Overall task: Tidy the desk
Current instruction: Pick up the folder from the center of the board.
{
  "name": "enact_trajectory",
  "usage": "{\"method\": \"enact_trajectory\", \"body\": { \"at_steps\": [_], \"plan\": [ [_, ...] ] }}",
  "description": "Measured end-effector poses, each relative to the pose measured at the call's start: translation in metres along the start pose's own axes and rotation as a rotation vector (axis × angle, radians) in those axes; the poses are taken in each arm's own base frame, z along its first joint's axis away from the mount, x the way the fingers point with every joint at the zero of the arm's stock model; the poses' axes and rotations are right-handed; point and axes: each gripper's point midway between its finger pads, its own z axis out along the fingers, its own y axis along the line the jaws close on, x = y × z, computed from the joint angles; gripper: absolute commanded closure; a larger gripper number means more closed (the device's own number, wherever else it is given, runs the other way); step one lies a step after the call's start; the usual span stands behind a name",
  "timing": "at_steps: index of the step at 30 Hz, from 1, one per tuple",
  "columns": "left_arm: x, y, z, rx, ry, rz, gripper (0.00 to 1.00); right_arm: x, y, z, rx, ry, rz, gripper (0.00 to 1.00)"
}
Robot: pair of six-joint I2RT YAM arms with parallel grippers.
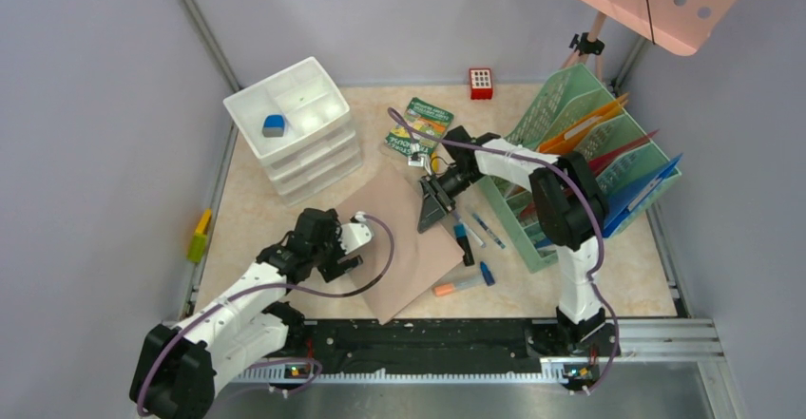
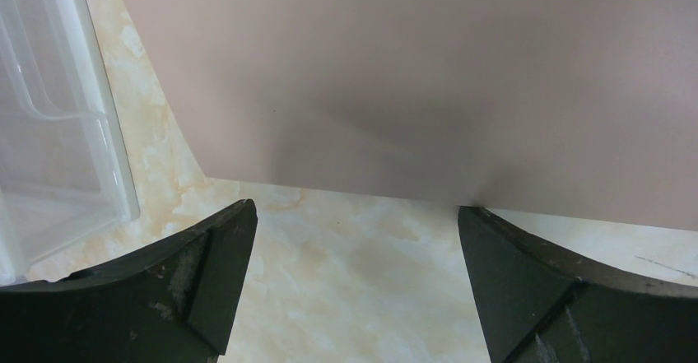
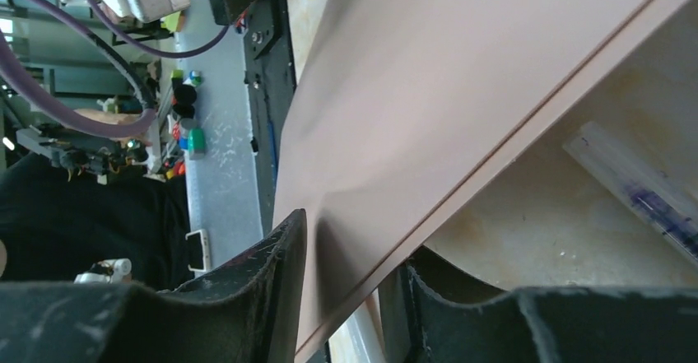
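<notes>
A pinkish-brown folder (image 1: 399, 248) lies across the middle of the beige marbled desk (image 1: 618, 267). My right gripper (image 1: 434, 212) is at the folder's back right edge. In the right wrist view the folder's edge (image 3: 428, 91) runs between the fingers of the right gripper (image 3: 354, 244), one finger on its top face and one under it, closing on it. My left gripper (image 1: 340, 265) hovers at the folder's left edge. In the left wrist view the left gripper (image 2: 355, 208) stands wide open over bare desk (image 2: 354, 289), the folder (image 2: 411, 75) just beyond its tips.
A white drawer unit (image 1: 304, 134) holding a blue cube (image 1: 274, 125) stands back left. A green file rack (image 1: 589, 143) with coloured folders stands right. Pens (image 1: 480, 229) and markers (image 1: 456, 286) lie beside the folder. Green packets (image 1: 418, 124) and a red block (image 1: 481, 83) sit behind it.
</notes>
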Motion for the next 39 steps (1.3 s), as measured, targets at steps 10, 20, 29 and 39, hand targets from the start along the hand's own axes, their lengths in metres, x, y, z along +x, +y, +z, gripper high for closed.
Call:
{"method": "enact_trajectory", "body": {
  "at_steps": [10, 20, 29, 39],
  "plan": [
    [-0.002, -0.006, -0.002, 0.034, 0.008, -0.068, 0.01, -0.003, 0.005, -0.001, -0.012, -0.004, 0.036, 1.00],
    [-0.051, 0.017, -0.042, 0.067, -0.065, -0.059, 0.01, -0.005, 0.019, -0.012, 0.019, 0.004, 0.041, 1.00],
    [-0.160, 0.066, -0.139, 0.089, -0.328, -0.017, 0.01, -0.025, 0.056, -0.048, 0.056, -0.091, -0.078, 1.00],
    [-0.211, 0.148, -0.200, 0.007, -0.493, -0.216, 0.01, -0.046, 0.079, -0.098, 0.093, -0.217, -0.106, 1.00]
  ]
}}
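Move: The folder's middle lies about 8 cm left and 3 cm back of the right hand and some 4 cm below it; its far right-hand edge, already raised off the table, runs between the part-open jaws. The black marker is roughly 9 cm right and 3 cm back, the orange highlighter 9 cm right and 13 cm back, both about 7 cm below. From the left hand the folder's middle is some 11 cm right, 4 cm ahead and 2 cm higher. The folder is pinched by its far right-hand edge: the right hand all but stays while its fingers shut fully, then raises it about 12 cm, drifting a little right and forward and keeping its grip. The left hand, wide open, eases slightly back, then sweeps up some 30 cm, clear of the folder, shifting right and later forward and rolling about 30 degrees, left side down. ##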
